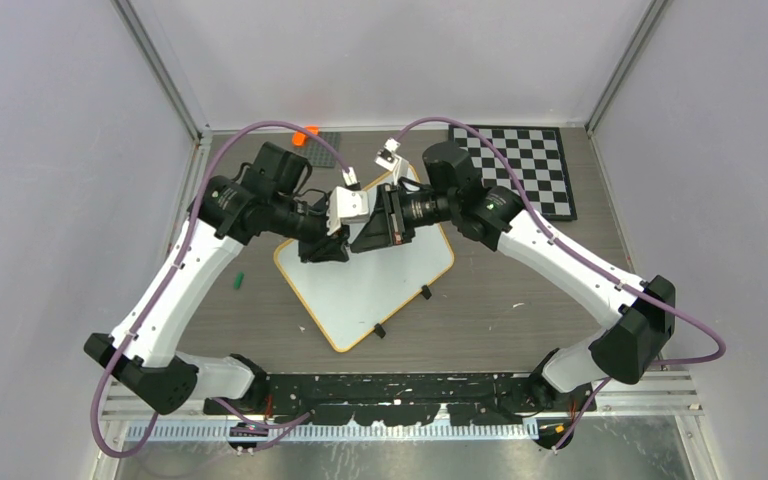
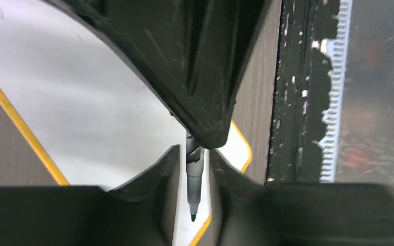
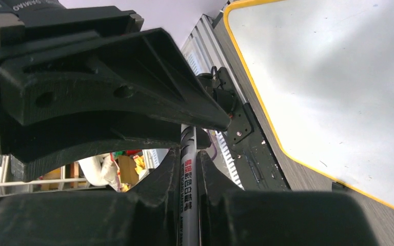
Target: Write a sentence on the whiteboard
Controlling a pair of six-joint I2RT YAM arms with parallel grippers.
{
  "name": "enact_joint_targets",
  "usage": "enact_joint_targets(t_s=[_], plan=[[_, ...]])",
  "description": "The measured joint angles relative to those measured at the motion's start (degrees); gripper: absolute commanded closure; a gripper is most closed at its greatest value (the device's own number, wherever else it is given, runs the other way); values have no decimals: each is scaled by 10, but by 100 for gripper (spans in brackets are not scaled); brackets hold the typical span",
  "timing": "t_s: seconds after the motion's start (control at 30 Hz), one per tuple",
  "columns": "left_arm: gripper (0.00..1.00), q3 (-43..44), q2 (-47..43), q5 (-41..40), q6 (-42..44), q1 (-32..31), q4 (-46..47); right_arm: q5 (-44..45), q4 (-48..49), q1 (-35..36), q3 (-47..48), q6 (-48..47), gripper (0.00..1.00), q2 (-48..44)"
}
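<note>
The whiteboard (image 1: 380, 285) lies tilted at the table's middle, white with an orange-yellow rim; it also shows in the wrist views (image 2: 82, 92) (image 3: 338, 77). No sentence is in view on it. Both grippers meet tip to tip above its middle. My right gripper (image 1: 372, 232) (image 3: 188, 154) is shut on the printed barrel of a marker (image 3: 188, 189). The marker's uncapped green tip (image 2: 194, 205) pokes between the fingers of my left gripper (image 1: 328, 243) (image 2: 194, 154), which stand narrowly open with a sliver of white board showing on each side.
A black-and-white chequered board (image 1: 520, 165) lies at the back right. An orange object (image 1: 305, 135) sits on a dark mat at the back centre. A small green cap (image 1: 240, 280) lies left of the whiteboard. Black clip feet (image 1: 425, 293) stick out from its near edge.
</note>
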Motion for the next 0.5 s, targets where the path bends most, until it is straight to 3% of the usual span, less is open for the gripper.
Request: enact_joint_targets(t_s=[0.1, 0.27, 0.5], plan=[[33, 0, 0, -3, -15, 3, 2, -2, -4, -1, 1, -14, 100, 0], [11, 1, -9, 25, -46, 56, -4, -4, -45, -17, 19, -50, 100, 0], [11, -28, -81, 101, -156, 200, 17, 31, -145, -48, 71, -150, 100, 0]])
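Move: The marker is still shared: its middle lies about 5 cm to the left hand's right and 1 cm higher, level with it fore and aft, and practically at the right hand's finger pads. The whiteboard's centre is some 12 cm ahead, 3 cm right and 28 cm below the left hand; from the right hand, 12 cm ahead, straight in line sideways and 30 cm down. The green cap lies on the table, roughly 26 cm left, 6 cm ahead and 29 cm below the left hand. The marker comes free of the left fingers as they open wide, while the right fingers keep their pinch on its barrel. The left hand then withdraws about 5 cm to the left and some 3.5 cm up, turning roughly 20 degrees counter-clockwise; the right hand carries the marker about 3.5 cm right and 2.5 cm forward, high over the whiteboard, tilting slightly. ##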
